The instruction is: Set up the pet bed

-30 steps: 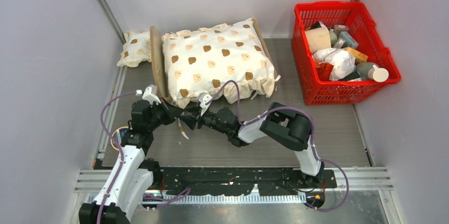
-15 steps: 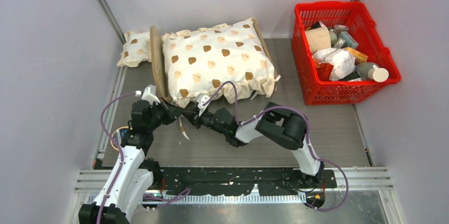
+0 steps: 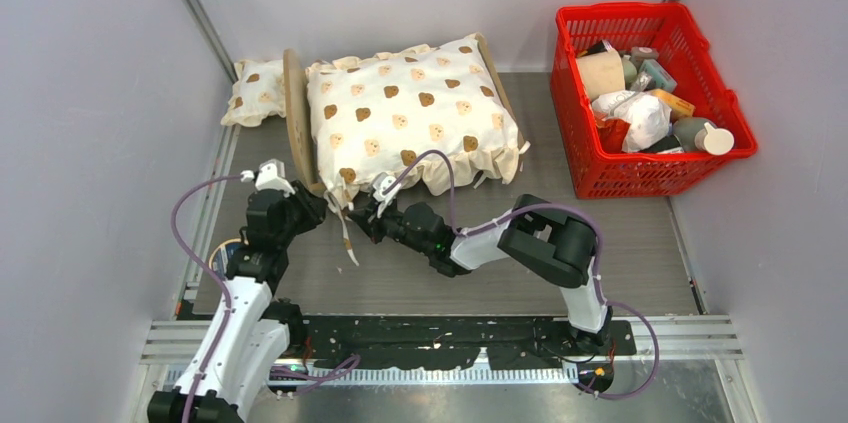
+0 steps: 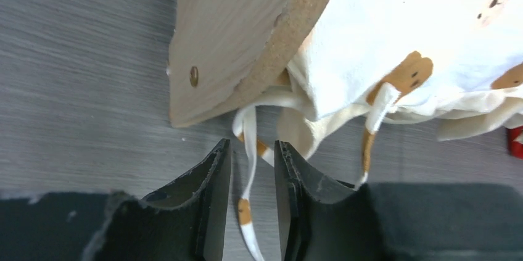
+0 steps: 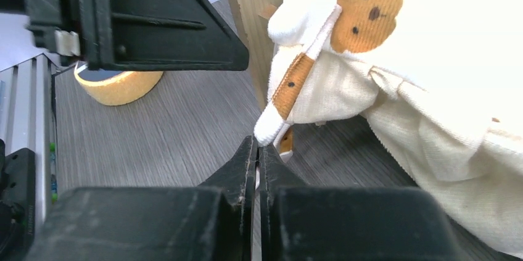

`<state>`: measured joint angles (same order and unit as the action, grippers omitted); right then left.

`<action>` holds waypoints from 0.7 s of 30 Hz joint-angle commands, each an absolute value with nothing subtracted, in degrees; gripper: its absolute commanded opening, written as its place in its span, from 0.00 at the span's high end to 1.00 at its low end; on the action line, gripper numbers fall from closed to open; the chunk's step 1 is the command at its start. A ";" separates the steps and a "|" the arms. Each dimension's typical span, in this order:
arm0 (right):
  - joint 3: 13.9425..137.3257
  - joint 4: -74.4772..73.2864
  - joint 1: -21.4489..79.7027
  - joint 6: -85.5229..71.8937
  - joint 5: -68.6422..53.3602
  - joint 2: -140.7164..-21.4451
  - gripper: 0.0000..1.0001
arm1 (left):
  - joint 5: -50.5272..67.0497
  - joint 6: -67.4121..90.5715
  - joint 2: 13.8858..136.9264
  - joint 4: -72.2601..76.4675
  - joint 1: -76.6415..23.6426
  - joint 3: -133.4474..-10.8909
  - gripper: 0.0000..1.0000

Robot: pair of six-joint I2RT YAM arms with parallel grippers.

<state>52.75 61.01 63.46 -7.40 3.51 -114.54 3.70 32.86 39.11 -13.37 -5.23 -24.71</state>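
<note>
The pet bed (image 3: 294,118) is a light-wood frame at the back left, and a cream bear-print cushion (image 3: 410,113) covers its base. The frame's corner (image 4: 228,45) shows close up in the left wrist view. My left gripper (image 4: 251,145) is open at that corner. A cushion tie strap (image 4: 250,168) hangs loose between its fingers without being pinched. My right gripper (image 5: 257,144) is shut on another tie strap (image 5: 290,88) at the same cushion corner. From above, the left gripper (image 3: 318,205) and the right gripper (image 3: 358,218) face each other there.
A small bear-print pillow (image 3: 252,91) lies left of the headboard. A red basket (image 3: 620,13) full of items stands at the back right. A roll of tape (image 3: 228,251) sits beside the left arm.
My left gripper has opened, let go of its strap and drawn back slightly to the left. My right gripper has closed on the strap beside it.
</note>
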 commanded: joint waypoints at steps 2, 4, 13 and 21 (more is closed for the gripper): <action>53.38 60.70 64.16 -10.85 2.95 -112.49 0.95 | -0.22 28.14 40.28 2.36 -5.42 -18.69 0.68; 53.05 61.52 64.24 -11.28 2.57 -112.64 0.95 | -0.22 28.32 41.57 6.59 -5.68 -16.69 0.68; 52.78 62.77 64.25 -11.39 1.79 -112.65 0.95 | -0.25 30.10 50.31 20.97 -6.22 -12.95 0.64; 52.30 63.50 64.24 -11.42 1.67 -112.76 0.95 | -0.26 29.64 55.33 26.65 -6.43 -13.20 0.64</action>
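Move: The left hand's aim, the upper part of the loose tie, hangs about 4 cm ahead, 2 cm right and 7 cm below its fingers. The headboard's near corner is some 5 cm ahead, 2 cm left and 5 cm lower; the tie already held by the right hand is about 6 cm right, level in reach and 2 cm below. From the right hand, the loose tie is roughly 3 cm ahead, 4 cm left and 5 cm down. Still pinching the end of its tie, the right hand eases back about 1 cm and otherwise stays put. The left hand, fingers kept part open and its tilt almost unchanged, first sinks some 5 cm beside the headboard's near corner, then reaches forward, about 3 cm in all, bringing its fingertips close to the loose tie. ##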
